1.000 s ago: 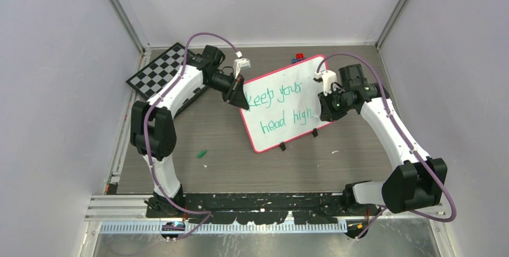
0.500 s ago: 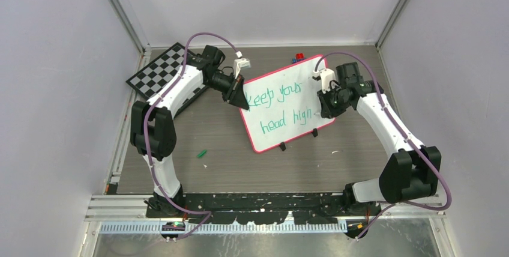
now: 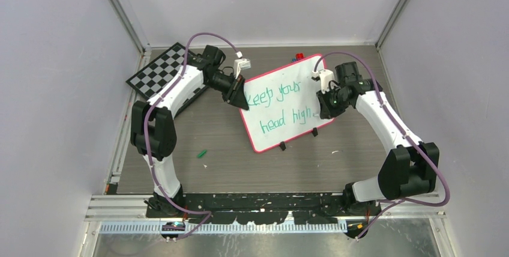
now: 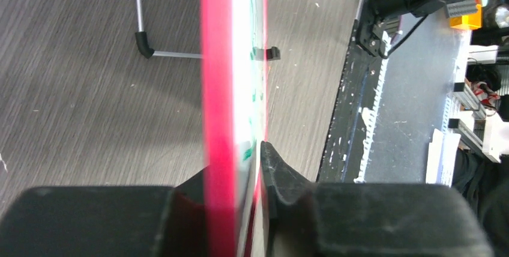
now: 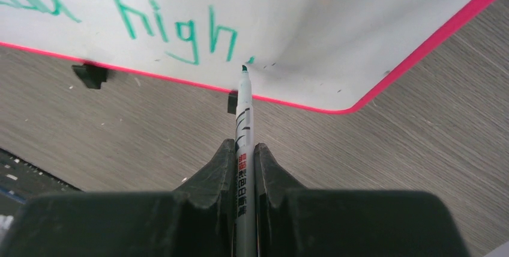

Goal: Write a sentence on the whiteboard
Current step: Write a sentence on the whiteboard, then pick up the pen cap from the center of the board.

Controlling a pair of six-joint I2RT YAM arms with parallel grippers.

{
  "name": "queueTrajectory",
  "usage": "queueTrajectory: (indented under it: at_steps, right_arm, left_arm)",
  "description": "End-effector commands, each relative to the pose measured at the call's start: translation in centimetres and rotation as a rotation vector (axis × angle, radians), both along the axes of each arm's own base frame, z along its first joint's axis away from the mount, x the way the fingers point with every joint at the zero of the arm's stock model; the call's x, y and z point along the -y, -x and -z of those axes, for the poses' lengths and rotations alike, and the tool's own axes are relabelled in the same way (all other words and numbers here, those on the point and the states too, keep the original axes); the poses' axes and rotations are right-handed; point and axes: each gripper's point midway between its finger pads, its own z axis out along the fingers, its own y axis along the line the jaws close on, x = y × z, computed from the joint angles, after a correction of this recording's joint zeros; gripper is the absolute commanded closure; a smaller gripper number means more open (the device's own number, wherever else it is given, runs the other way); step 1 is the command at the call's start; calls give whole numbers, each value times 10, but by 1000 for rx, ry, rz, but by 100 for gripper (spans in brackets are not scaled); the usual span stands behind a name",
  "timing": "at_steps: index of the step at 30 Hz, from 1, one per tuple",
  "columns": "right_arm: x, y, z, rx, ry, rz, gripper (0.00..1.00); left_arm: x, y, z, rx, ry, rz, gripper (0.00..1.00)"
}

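The whiteboard stands tilted on the table with a red-pink rim, and the sentence "keep your head high." runs across it in green in two lines. My left gripper is opening around the board's left edge; in the left wrist view its jaws straddle the red rim. My right gripper is shut on a grey marker. The marker's green tip sits at the dot after "high", near the board's lower rim.
A black-and-white chessboard lies at the back left under the left arm. A small green cap rests on the table in front of the board. Small red and blue items sit behind the board's top edge.
My right arm has shifted slightly left and toward the back, keeping the marker at the end of the second line. The left arm and the board have not moved.
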Motion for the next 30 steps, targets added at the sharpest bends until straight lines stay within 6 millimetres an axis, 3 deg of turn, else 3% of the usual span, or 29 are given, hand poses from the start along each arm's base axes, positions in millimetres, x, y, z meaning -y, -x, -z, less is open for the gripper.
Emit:
queueTrajectory:
  at_steps: [1,5,12,16,20,22,25,30]
  right_arm:
    - [-19,8,-43,66,-103,-92,100]
    - [-33,25,-66,85,-185,-154,100]
    - [-40,23,-103,148,-248,-113,100]
    - [-41,19,-117,162,-261,-92,100]
    - [-47,17,-132,177,-300,-80,100]
    - [-50,15,-136,175,-324,-75,100]
    - [-55,12,-135,163,-355,-60,100]
    - [-61,11,-130,142,-398,-34,100]
  left_arm:
    - [1,-2,3,72,-45,20,68]
    - [4,-4,-16,95,-16,3,50]
    - [-4,-14,-66,186,31,-73,35]
    - [-46,-31,-107,264,65,-225,25]
    - [-104,-32,-125,337,46,-363,14]
    - [-129,-21,-116,368,-15,-398,13]
    - [-161,6,-79,394,-174,-379,12]
    - [-179,66,-4,297,-330,-302,19]
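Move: Pinched in the left hand is the left edge of the whiteboard, whose middle lies about 14 cm to the right and 3 cm ahead of that hand. The marker cap is some 16 cm left and 9 cm back, well below; the chessboard's middle is roughly 20 cm ahead and 27 cm left. At the right hand's pen tip, the full stop sits about 3 cm ahead, 3 cm left and 5 cm below the hand, with "high" 7 cm left and 2 cm ahead. Lifting the pen away from the full stop, the right hand draws back a little and rises about 12 cm, drifting 5 cm left over the writing, fingers tipping some 20 degrees leftward, marker still gripped. The left fingers first open wide in place, letting go of the board's edge; the hand then swings up, left and slightly forward, turning counter-clockwise, before curving back and down, ending about 16 cm left. ##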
